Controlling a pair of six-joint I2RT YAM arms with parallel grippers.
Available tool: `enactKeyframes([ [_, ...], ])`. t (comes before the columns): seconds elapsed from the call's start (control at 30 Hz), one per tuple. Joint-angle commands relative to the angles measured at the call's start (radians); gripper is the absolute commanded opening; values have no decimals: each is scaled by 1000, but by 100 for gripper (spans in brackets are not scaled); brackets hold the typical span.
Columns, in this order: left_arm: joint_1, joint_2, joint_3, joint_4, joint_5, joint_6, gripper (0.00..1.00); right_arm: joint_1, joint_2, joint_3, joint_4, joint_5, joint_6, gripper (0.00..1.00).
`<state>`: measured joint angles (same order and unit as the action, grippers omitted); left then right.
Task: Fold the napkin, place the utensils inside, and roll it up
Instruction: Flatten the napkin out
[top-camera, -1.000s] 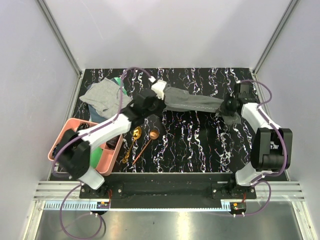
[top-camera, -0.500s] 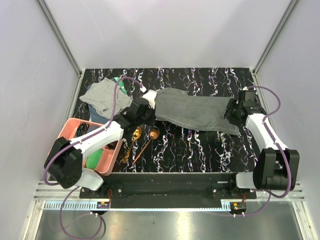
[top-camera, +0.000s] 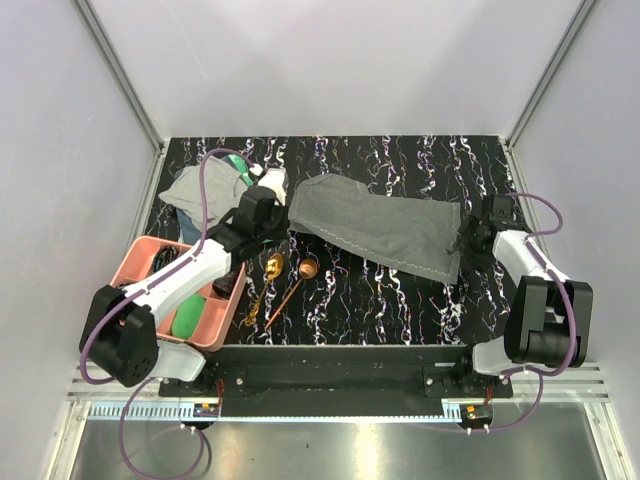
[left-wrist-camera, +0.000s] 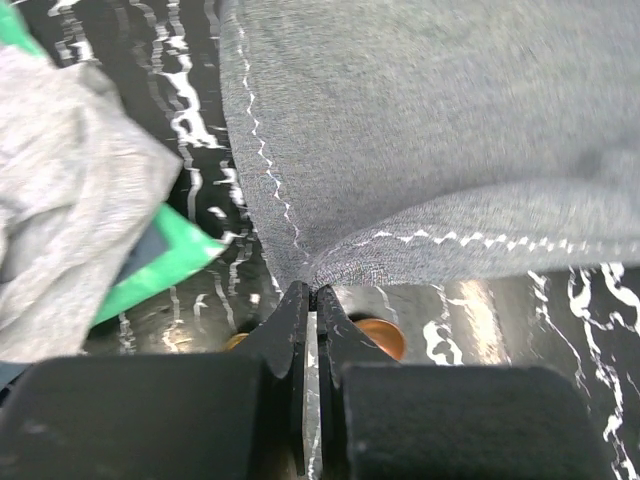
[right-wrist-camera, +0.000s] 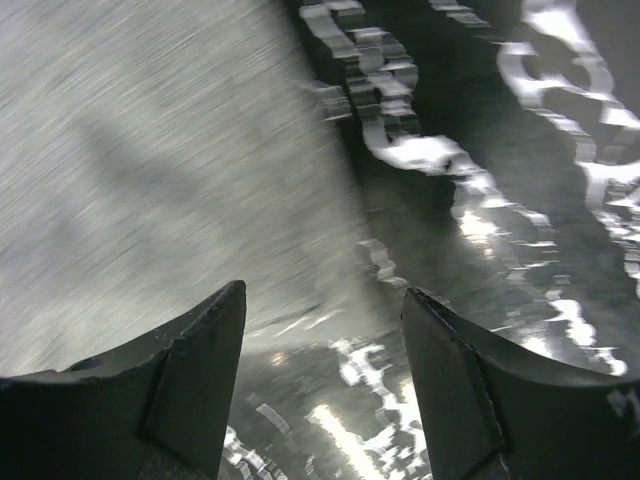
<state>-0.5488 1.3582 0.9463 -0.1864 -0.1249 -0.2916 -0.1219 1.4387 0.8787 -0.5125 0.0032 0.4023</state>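
Observation:
The dark grey napkin (top-camera: 375, 225) lies spread across the middle of the table, long side left to right. My left gripper (top-camera: 287, 212) is shut on its near-left corner (left-wrist-camera: 312, 275), where two stitched hems meet, and holds it just off the table. My right gripper (top-camera: 462, 243) is open and empty at the napkin's right edge, with the cloth (right-wrist-camera: 150, 150) ahead and to the left of its fingers. The gold spoon (top-camera: 266, 285) and the copper spoon (top-camera: 295, 285) lie side by side in front of the napkin's left end. Their bowls show below my left jaws, the copper one (left-wrist-camera: 375, 335).
A lighter grey cloth (top-camera: 200, 192) over a green item (top-camera: 237, 165) lies at the back left, close to my left gripper (left-wrist-camera: 70, 220). A pink basket (top-camera: 128, 262) with a green object (top-camera: 190, 318) stands at the front left. The tabletop is black marble-patterned (top-camera: 400, 300).
The napkin was stretched between both grippers and now lies wider on the table. My left gripper has pulled its corner left. My right gripper has let go and opened.

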Motion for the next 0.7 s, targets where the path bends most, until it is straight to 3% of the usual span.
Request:
enactKeyframes([
  [0.0,41,-28,13,27,-15,-29,0,-35,-3,-43,57,61,20,71],
  [0.3,89,-25,5,64,50,-41,0,-35,23,-93,17,-40,76,53],
  [0.67,95,-13,3,79,77,-49,0,-32,-21,-147,-4,-117,109,47],
])
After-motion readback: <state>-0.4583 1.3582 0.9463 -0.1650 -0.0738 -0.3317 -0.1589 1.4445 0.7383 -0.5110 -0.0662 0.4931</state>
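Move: My left hand still pinches the napkin's near left corner, about 15 cm above the table; the grey shirt lies some 15 cm to its left and 7 cm ahead, the copper ladle about 8 cm back, with the gold spoon 6 cm left of the ladle. The free near right corner lies roughly 33 cm right of my left hand and 7 cm back. From my open right hand that corner is about 4 cm back, 1 cm right and 6 cm below. I bring my right hand back and down about 6 cm onto the napkin's free near right corner, swinging slightly right and then left, tipping the fingers steeper and narrowing them by about a third without closing. Meanwhile my left hand keeps its pinch and draws its corner some 2 cm left towards the grey shirt and a little forward, then slows to a near stop. ##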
